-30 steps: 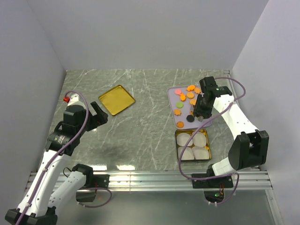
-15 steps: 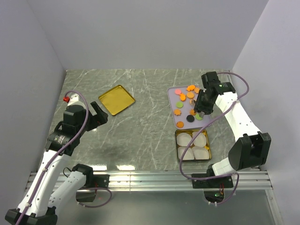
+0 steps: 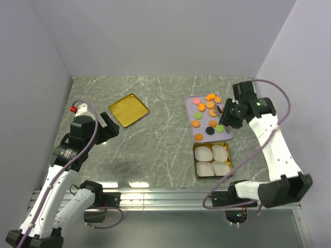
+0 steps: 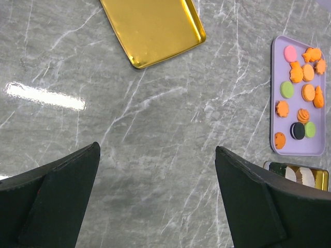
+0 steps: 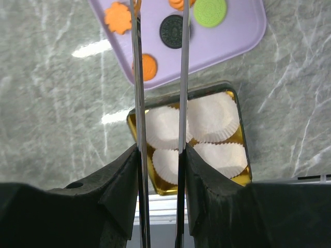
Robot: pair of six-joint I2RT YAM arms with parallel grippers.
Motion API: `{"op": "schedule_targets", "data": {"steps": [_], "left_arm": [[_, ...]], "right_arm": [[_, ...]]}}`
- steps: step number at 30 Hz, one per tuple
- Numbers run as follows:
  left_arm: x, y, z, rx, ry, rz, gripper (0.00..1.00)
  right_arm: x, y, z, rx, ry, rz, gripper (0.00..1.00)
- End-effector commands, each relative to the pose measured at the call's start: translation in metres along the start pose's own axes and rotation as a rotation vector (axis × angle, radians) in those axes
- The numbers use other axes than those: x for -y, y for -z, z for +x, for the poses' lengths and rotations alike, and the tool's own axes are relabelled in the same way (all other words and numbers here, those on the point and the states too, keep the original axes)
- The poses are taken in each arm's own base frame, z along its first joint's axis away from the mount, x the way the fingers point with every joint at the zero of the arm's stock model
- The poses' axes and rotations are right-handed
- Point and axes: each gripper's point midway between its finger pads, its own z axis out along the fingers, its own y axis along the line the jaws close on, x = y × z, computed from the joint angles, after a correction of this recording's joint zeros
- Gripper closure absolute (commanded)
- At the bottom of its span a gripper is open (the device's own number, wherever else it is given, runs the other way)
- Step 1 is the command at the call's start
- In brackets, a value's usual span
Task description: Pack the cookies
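Note:
The cookies [image 3: 207, 111] lie on a lilac tray [image 3: 189, 101]: mostly orange scalloped discs, with pink, green and black ones. My right gripper [image 3: 228, 117] hovers at the tray's right edge, shut on a pair of metal tongs [image 5: 182, 77]. In the right wrist view the tong blades run up past a black cookie [image 5: 172, 28], and their tips leave the frame. My right gripper [image 5: 160, 147] pinches both blades. My left gripper [image 4: 156, 147] stands wide open over bare table, far left of the cookies [image 4: 300, 93].
A gold tin [image 3: 196, 155] holding several white paper cups [image 5: 214, 116] sits just in front of the tray. Its gold lid [image 3: 128, 109] lies at the back left. White walls enclose the table on three sides.
My right arm has lifted and shifted slightly rightward near the tray's right edge, uncovering the green cookie. The left arm has not moved.

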Motion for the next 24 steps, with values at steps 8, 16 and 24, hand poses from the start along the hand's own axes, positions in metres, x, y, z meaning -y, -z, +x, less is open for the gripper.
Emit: {"op": "schedule_targets", "data": {"steps": [8,16,24], "left_arm": [[0.006,-0.005,0.000,-0.006,-0.009,0.028,0.01],[0.005,-0.004,-0.001,0.002,-0.004,0.024,0.01],[0.006,-0.001,-0.003,0.014,-0.003,0.031,0.01]], "right_arm": [[0.008,0.060,0.051,0.063,-0.038,-0.156,0.60],[0.026,0.066,0.114,-0.025,-0.025,-0.197,0.60],[0.027,0.069,0.149,-0.101,0.026,-0.261,0.60]]}}
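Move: The right hand, gripping the tongs about 20 cm above the table, has the gold cookie box some 8 cm back and 4 cm to its left. The green cookie lies about 7 cm ahead and 1 cm left, the black cookie on the tray about 6 cm ahead and 6 cm left. From the left hand the box is roughly 46 cm right and 5 cm back. The right hand, still gripping the tongs, draws them back about 15 cm from the tray towards the box. ##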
